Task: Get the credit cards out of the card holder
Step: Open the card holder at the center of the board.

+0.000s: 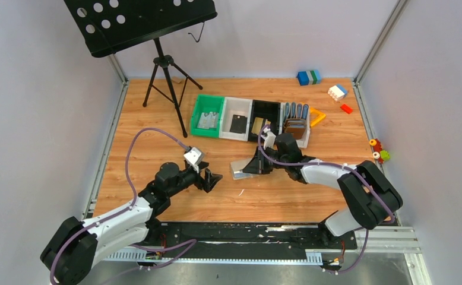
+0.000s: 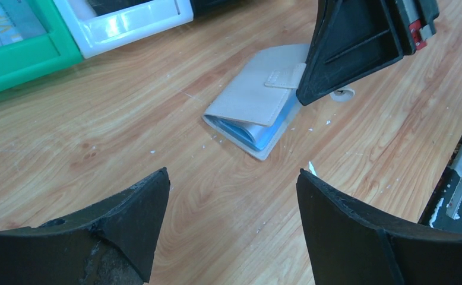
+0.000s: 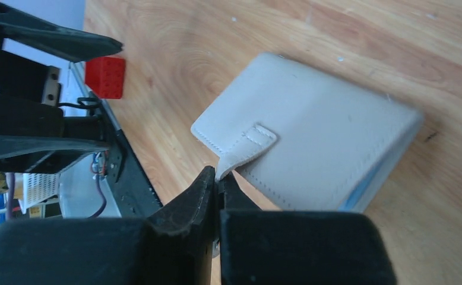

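The pale grey-beige card holder [image 1: 239, 168] [image 2: 252, 98] [image 3: 323, 130] lies folded on the wooden table, a light blue inside showing along its edge. My right gripper [image 1: 254, 165] [image 3: 220, 176] is shut on its short strap tab [image 3: 247, 146] [image 2: 283, 77], which is lifted a little. My left gripper [image 1: 214, 178] [image 2: 233, 173] hovers open just left of the holder, with nothing between its fingers. No credit cards show inside the holder. A black card [image 1: 238, 123], a gold card [image 1: 257, 126] and greyish cards [image 1: 207, 120] lie in the bins behind.
A row of bins, green [image 1: 208, 116], white [image 1: 237, 133] and black [image 1: 266, 108], stands behind the holder, with brown wallets [image 1: 296, 126] in a rack at its right end. A music stand tripod [image 1: 164, 83] is at the back left. Toy bricks [image 1: 337, 92] sit at the back right.
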Controlling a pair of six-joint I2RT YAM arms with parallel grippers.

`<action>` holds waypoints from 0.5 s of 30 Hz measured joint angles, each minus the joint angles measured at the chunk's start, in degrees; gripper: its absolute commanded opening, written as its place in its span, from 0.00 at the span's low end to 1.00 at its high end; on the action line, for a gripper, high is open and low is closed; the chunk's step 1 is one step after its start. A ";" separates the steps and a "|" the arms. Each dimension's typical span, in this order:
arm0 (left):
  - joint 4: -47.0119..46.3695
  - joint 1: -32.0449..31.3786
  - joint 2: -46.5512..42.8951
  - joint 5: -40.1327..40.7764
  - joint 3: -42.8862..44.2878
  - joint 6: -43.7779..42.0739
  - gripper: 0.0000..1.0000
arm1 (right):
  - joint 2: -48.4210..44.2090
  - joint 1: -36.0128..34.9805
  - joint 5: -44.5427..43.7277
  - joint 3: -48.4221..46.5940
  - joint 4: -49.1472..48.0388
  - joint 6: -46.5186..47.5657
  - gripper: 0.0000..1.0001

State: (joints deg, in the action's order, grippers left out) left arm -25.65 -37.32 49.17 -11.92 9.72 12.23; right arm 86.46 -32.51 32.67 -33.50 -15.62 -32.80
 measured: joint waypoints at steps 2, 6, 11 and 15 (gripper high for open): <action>-1.42 -0.76 1.09 0.02 0.00 -0.87 0.84 | -1.29 -0.11 0.96 0.00 -0.20 -0.83 0.00; -3.34 -2.47 2.89 0.09 0.00 -2.67 0.86 | -3.82 -0.48 2.12 0.00 0.57 -1.99 0.01; -4.72 -5.22 4.15 0.26 0.00 -4.92 0.90 | -8.24 -0.74 2.38 -0.48 4.94 -2.03 0.02; -6.84 -6.71 6.69 0.02 0.28 -6.43 0.92 | -10.43 -0.74 2.38 -1.81 8.66 -1.53 0.03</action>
State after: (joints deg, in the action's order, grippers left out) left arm -32.49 -44.03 55.86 -11.90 10.00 5.80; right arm 76.03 -33.26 35.05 -35.31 -6.96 -34.33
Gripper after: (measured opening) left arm 0.907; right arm 0.035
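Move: The right hand already has the card holder's strap pinched at the cover's near edge; the holder's middle is about 3 cm ahead, 1 cm left and 3 cm below. From that hand a white scrap lies roughly 7 cm back and 1 cm left, the white bin some 24 cm ahead and 4 cm left, the black bin 23 cm ahead and 8 cm right. The open left hand has the holder about 6 cm ahead, 11 cm right and 7 cm below. Keeping the strap pinched between its shut fingers, the right hand pulls it up some 5 cm and about 2 cm back, raising the cover's near edge off the pockets. Meanwhile the left hand, still open and touching nothing, closes in on the holder from its left, going about 3 cm right and a little back, its wrist turning slightly clockwise. ##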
